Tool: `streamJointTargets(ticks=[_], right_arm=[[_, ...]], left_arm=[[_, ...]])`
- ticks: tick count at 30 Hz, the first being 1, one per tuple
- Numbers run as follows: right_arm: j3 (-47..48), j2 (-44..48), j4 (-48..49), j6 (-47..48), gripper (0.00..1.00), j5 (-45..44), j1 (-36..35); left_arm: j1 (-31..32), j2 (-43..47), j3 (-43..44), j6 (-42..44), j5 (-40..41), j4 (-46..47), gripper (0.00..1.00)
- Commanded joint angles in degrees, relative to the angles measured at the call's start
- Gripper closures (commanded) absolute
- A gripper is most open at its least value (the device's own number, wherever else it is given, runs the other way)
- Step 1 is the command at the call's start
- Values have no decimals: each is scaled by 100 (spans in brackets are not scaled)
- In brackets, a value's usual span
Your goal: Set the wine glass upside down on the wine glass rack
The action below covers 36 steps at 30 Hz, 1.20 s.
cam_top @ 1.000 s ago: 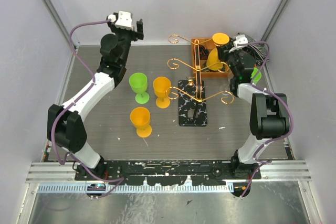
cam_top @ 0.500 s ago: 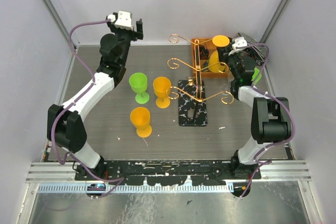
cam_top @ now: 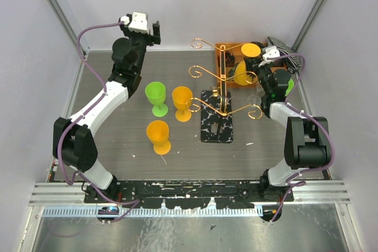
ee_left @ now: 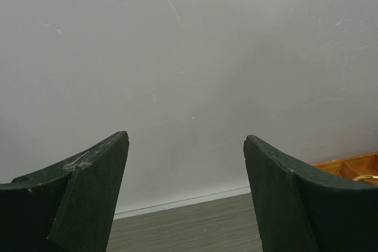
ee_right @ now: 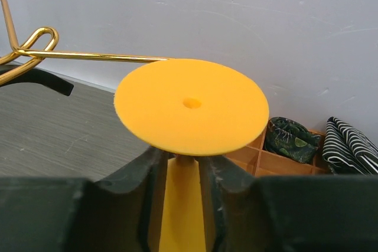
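An orange-yellow wine glass [cam_top: 250, 49] hangs upside down at the back right arm of the gold wine glass rack [cam_top: 220, 81], foot up and bowl down. In the right wrist view its round foot [ee_right: 190, 105] fills the middle, with a gold rack wire [ee_right: 88, 56] running behind it. My right gripper [cam_top: 260, 63] [ee_right: 188, 163] has a finger on each side of the stem just under the foot; whether they still press it I cannot tell. My left gripper [cam_top: 156, 29] [ee_left: 186, 146] is raised at the back left, open, holding nothing.
A green glass [cam_top: 155, 95] and two orange glasses [cam_top: 182, 97] [cam_top: 158, 132] stand upright left of the rack's marbled base [cam_top: 217, 127]. Behind the rack sits an orange compartment tray [cam_top: 225, 47] [ee_right: 277, 160] holding folded cloths [ee_right: 348, 146]. Walls close in the back and sides.
The right gripper and the glass have shifted slightly toward the front, the foot now level over the rack arm. The left arm has not moved.
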<state>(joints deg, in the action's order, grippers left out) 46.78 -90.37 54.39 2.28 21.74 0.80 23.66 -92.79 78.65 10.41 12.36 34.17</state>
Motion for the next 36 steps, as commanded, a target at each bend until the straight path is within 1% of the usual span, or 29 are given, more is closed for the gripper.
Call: streamJointTargets(ticks=[1, 11, 16, 25, 30, 36], right_arm=[[125, 328, -59, 128, 63, 233, -97], [301, 792, -894, 439, 51, 170, -91], [560, 1046, -1694, 494, 46, 6, -65], [822, 1243, -2794, 585, 36, -121, 121], [832, 1473, -3332, 669, 32, -231, 148], [795, 2093, -3931, 773, 30, -522, 149]], left_arm=[[-28, 127, -53, 4, -10, 122, 15], [-25, 181, -152, -3, 54, 128, 14], [-28, 205, -178, 13, 70, 128, 14], [-36, 234, -200, 48, 49, 114, 14], [-45, 268, -231, 67, 47, 115, 14], [-72, 301, -236, 66, 18, 103, 14]])
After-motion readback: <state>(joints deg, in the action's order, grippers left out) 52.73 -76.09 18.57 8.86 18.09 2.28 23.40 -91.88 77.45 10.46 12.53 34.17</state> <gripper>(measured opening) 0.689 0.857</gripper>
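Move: The orange wine glass hangs upside down between the right fingertips, its middle about 4 cm below them; the rack's far right hook is only 2 cm above them and 1 cm ahead. The middle right hook lies some 8 cm back and 1 cm above, directly in line; the clear glass stands about 2 cm back, 4 cm right and 15 cm down. From the left hand, the orange glass is roughly 38 cm right, 2 cm back and 20 cm lower. The orange glass's stem is let go at the far right hook as the right fingers open wide around it. The hand then draws back about 4 cm and shifts some 2.5 cm right, with a small rise and dip on the way, while the wrist tips down about 15 degrees, leaving the fingers spread just short of the glass. ##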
